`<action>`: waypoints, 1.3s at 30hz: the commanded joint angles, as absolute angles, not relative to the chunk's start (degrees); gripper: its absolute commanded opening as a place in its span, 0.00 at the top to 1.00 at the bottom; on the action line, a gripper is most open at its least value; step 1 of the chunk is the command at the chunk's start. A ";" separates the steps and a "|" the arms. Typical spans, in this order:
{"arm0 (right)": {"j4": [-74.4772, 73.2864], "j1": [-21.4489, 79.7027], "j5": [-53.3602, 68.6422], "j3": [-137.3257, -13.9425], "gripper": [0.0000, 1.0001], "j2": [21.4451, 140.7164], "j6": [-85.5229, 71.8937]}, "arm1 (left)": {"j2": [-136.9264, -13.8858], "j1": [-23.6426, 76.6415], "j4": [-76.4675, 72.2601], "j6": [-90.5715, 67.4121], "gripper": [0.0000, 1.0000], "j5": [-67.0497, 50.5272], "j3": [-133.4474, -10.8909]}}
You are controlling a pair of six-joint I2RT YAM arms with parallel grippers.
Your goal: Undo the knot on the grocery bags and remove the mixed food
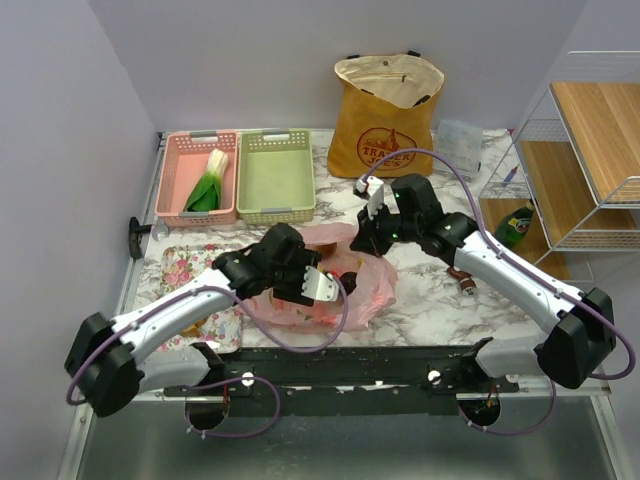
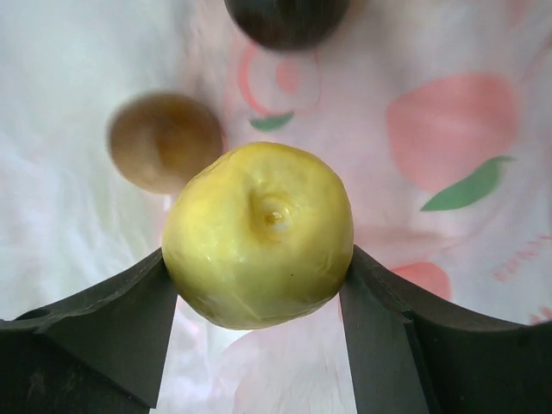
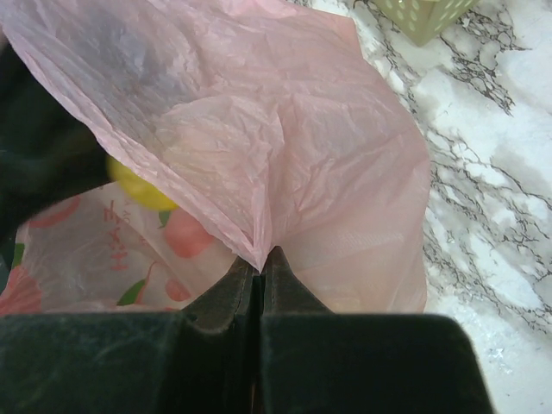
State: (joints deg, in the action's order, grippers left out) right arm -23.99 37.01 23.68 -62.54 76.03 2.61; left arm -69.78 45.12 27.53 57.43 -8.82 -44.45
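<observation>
The pink plastic grocery bag [image 1: 345,295] lies open on the marble table between the two arms. My left gripper [image 1: 322,284] reaches into it, and in the left wrist view its fingers [image 2: 129,328] press both sides of a yellow lemon [image 2: 259,233]. A brown mushroom [image 2: 164,142] and a dark round fruit [image 2: 289,17] lie on the bag's printed lining beyond. My right gripper [image 3: 261,259] is shut on a pinch of the pink bag [image 3: 285,155] and holds its edge up. The lemon [image 3: 138,191] peeks out beneath. The yellow tote [image 1: 385,110] stands at the back. A leek [image 1: 207,185] lies in the pink basket.
A pink basket [image 1: 178,160] and a green basket [image 1: 277,175] sit side by side at the back left. A floral tray [image 1: 185,270] lies under the left arm. A wire shelf [image 1: 590,150] with a green bottle [image 1: 515,225] stands on the right.
</observation>
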 commanded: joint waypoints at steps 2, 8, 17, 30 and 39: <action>-22.35 36.74 22.92 -63.46 0.99 76.90 2.77 | -58.09 45.55 43.66 54.86 0.68 -32.76 -54.32; -21.99 36.72 23.10 -62.98 0.99 76.73 2.55 | -55.51 43.02 45.61 42.20 0.77 -35.64 -66.72; -21.34 36.19 19.51 -63.87 0.99 76.44 2.46 | -74.46 22.43 37.41 23.22 0.76 -21.03 -88.37; -22.09 35.33 20.88 -63.28 0.99 75.68 3.99 | -108.40 12.14 35.58 21.97 0.73 -14.82 -106.00; -22.75 34.98 20.40 -63.37 0.99 76.76 5.27 | -126.33 12.13 38.92 20.48 0.69 -12.55 -119.96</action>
State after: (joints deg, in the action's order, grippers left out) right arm -22.87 35.48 21.45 -62.54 76.40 3.70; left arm -120.57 12.08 36.69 22.17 -14.98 -112.90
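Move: Some 30 cm ahead of the left hand, 8 cm to its left and about 5 cm below lies the middle of the green basket, where the held yellow fruit is going. The pink basket stands level with it, 20 cm farther left; the tan shopping bag rises roughly 36 cm ahead and 20 cm right of the left hand. From the right hand, the green basket is about 27 cm ahead, 19 cm left and 15 cm below. Lifting the yellow fruit, already pinched, out of the open plastic bag, the left hand rises about 25 cm, first drawing back slightly, then swings forward in an arc and sinks nearly 20 cm over the green basket, ending some 30 cm forward and a little left. The wrist turns counter-clockwise by roughly 50 degrees; the fingers stay closed on the fruit. The right hand keeps its pinch on the bag's rim. ##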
